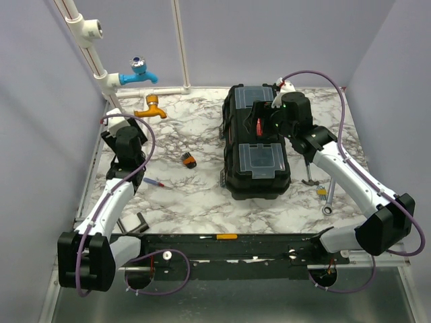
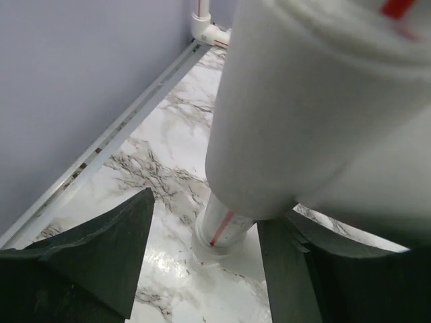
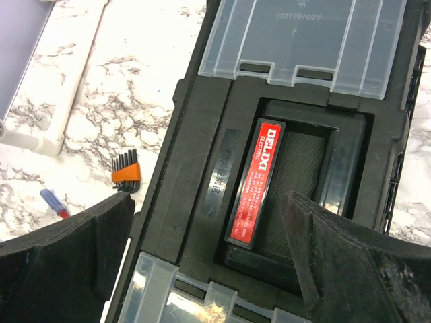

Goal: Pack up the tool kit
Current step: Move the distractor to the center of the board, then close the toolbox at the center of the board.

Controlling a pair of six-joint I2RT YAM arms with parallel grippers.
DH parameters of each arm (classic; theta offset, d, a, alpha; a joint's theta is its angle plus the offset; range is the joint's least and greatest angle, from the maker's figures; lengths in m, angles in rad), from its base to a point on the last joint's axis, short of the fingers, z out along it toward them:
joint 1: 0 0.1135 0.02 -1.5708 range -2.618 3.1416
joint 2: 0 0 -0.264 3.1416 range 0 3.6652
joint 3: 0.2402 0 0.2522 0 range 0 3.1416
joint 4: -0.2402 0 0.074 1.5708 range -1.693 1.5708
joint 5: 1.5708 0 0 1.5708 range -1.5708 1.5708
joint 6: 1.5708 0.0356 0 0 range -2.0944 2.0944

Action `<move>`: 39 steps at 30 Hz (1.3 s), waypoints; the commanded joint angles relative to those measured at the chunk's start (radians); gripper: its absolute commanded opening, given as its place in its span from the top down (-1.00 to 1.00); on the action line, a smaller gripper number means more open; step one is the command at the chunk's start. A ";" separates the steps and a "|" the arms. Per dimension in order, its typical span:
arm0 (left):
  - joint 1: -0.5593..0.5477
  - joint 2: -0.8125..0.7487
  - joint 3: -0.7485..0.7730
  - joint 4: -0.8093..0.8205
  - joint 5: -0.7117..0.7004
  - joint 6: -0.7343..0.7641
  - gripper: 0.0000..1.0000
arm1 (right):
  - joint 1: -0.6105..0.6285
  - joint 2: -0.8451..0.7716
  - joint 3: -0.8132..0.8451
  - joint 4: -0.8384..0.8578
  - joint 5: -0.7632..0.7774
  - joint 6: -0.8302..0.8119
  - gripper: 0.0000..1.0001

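Note:
The tool kit's black toolbox (image 1: 256, 156) lies shut on the marble table, with two clear-lidded compartments (image 3: 306, 37) and a handle bearing a red label (image 3: 254, 182). My right gripper (image 3: 210, 202) hovers open just above that handle (image 1: 259, 126), nothing between its fingers. Loose tools lie around: an orange hex key set (image 1: 188, 160) (image 3: 126, 173), a blue-red screwdriver (image 1: 153, 182), a yellow-handled screwdriver (image 1: 225, 237), a hammer (image 1: 311, 180) and a wrench (image 1: 328, 202). My left gripper (image 2: 205, 222) stands open at the far left (image 1: 116, 122), its fingers beside a white pipe.
White pipes (image 1: 87, 40) with a blue tap (image 1: 138, 74) and an orange tap (image 1: 151, 108) rise at the back left. Lilac walls close in the table on three sides. A black rail (image 1: 222, 252) runs along the near edge.

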 commanded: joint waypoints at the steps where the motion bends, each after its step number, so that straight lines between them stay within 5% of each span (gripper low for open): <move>1: 0.055 0.013 0.061 -0.001 0.044 -0.039 -0.37 | -0.003 0.010 -0.001 0.018 -0.027 0.008 -0.99; 9: 0.053 -0.093 0.016 -0.049 0.184 -0.189 -0.96 | -0.002 0.002 0.015 -0.030 0.045 0.026 -1.00; 16: -0.040 -0.246 -0.017 -0.194 0.159 -0.279 -0.97 | -0.003 0.002 0.043 -0.106 0.215 0.075 -1.00; 24: -0.265 -0.439 -0.046 -0.383 0.081 -0.270 -0.97 | -0.003 -0.108 -0.057 -0.107 0.234 0.087 -1.00; 29: -0.367 -0.470 -0.044 -0.422 0.308 -0.246 -0.92 | -0.003 -0.229 -0.116 -0.145 0.164 0.087 -1.00; 39: -0.509 -0.281 -0.129 -0.179 0.651 -0.206 -0.93 | -0.003 -0.394 -0.354 -0.166 0.176 0.185 -1.00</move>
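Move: The white pipe post with the taps stands right at the left hand's fingers, about 2 cm ahead of them. The orange hex key set lies some 21 cm to that hand's right, level with it and 20 cm lower; the blue-red screwdriver is 9 cm right and 9 cm back, and the toolbox's middle about 45 cm right, straight across. The right hand hovers over the toolbox, its middle some 16 cm below and 2 cm left. The left fingers, half closed around the pipe post, open wide and come free of it after a last nudge of about 1 cm left. The hand lifts some 4 cm and swings about 20 cm right and 12 cm back towards the hex keys and toolbox, sinking again late while turning roughly 50 degrees clockwise. The right hand, still open, backs off about 7 cm back and 7 cm right over the toolbox. ##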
